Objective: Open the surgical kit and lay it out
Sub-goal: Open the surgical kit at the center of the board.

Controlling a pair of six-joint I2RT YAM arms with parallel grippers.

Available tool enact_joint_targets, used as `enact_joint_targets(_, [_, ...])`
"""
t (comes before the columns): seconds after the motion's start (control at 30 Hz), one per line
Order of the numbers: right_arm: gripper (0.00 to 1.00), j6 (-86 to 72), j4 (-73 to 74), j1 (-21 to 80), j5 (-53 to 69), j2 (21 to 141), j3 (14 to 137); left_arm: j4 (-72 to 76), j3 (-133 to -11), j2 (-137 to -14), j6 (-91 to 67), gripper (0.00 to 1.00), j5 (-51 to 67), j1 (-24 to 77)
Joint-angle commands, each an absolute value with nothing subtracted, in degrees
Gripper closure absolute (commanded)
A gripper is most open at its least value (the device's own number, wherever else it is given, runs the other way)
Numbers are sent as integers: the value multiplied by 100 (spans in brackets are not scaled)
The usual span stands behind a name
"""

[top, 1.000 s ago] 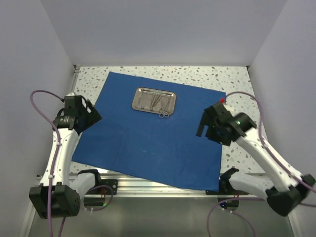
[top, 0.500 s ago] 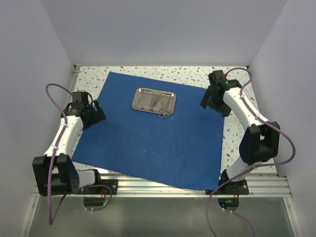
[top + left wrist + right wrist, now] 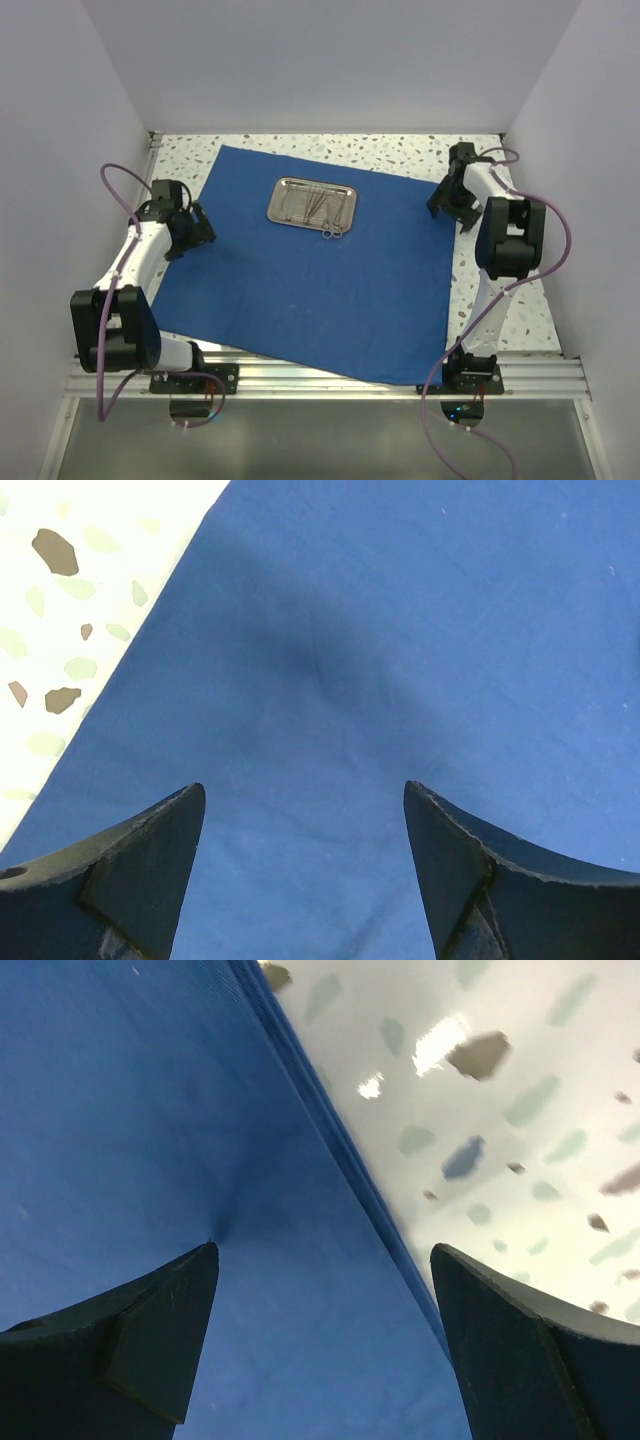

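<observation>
The surgical kit's royal-blue cloth (image 3: pixel 300 290) lies spread flat over the table. A small steel tray (image 3: pixel 313 202) sits on its far half with thin silver instruments inside. Ring-handled scissors (image 3: pixel 331 232) lie in the tray with their handles over its near edge. My left gripper (image 3: pixel 197 236) hovers low over the cloth's left edge, open, with only blue cloth (image 3: pixel 330 680) between its fingers (image 3: pixel 150 850). My right gripper (image 3: pixel 447 208) is open at the cloth's far right corner. The cloth's folded edge (image 3: pixel 330 1150) runs between its fingers (image 3: pixel 520 1340), held by neither.
Speckled white tabletop (image 3: pixel 480 260) shows right of the cloth, along the back, and as a strip on the left (image 3: pixel 60 610). Grey walls close in on three sides. An aluminium rail (image 3: pixel 330 375) runs along the near edge under the cloth's front corner.
The right arm has swung from mid-right to the cloth's far right corner and come down low. The left gripper has shifted a little onto the cloth's left edge. Cloth and tray have not moved.
</observation>
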State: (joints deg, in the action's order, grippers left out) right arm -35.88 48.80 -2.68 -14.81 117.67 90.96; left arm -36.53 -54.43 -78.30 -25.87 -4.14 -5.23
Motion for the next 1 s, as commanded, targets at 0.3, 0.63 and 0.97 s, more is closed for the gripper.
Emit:
enact_joint_targets(0.3, [57, -3700, 4342, -255, -854, 13191, 9870, -4025, -6872, -8797, -2725, 18, -782, -554])
enact_joint_targets(0.63, [100, -4069, 4140, -229, 202, 14263, 11248, -4201, -7110, -9114, -2918, 18, -931, -545])
enact_joint_targets(0.97, [100, -4482, 4570, -264, 196, 15294, 13835, -4315, -7812, -9641, -2997, 18, -1125, -527])
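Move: Some 5 cm ahead of the right hand, about 1 cm to its left and 3 cm below, is the part of the blue cloth's right edge it goes for. The cloth's far right corner is roughly 11 cm ahead and 1 cm right of that hand; the instrument tray is about 36 cm to its left and 3 cm ahead. From the left hand the edge spot is some 64 cm right, 16 cm ahead and 8 cm below. Forward and down first, with a little left, the right hand closes its wide-open fingers and pinches the blue cloth's right edge near the far corner. Keeping that pinch low, it sweeps quickly on towards the board's far edge, about 19 cm forward in all, rolling left side up and tipping its fingertips outward by some 20 degrees each. The left hand, still open and above the cloth, moves forward in two short spurts. ##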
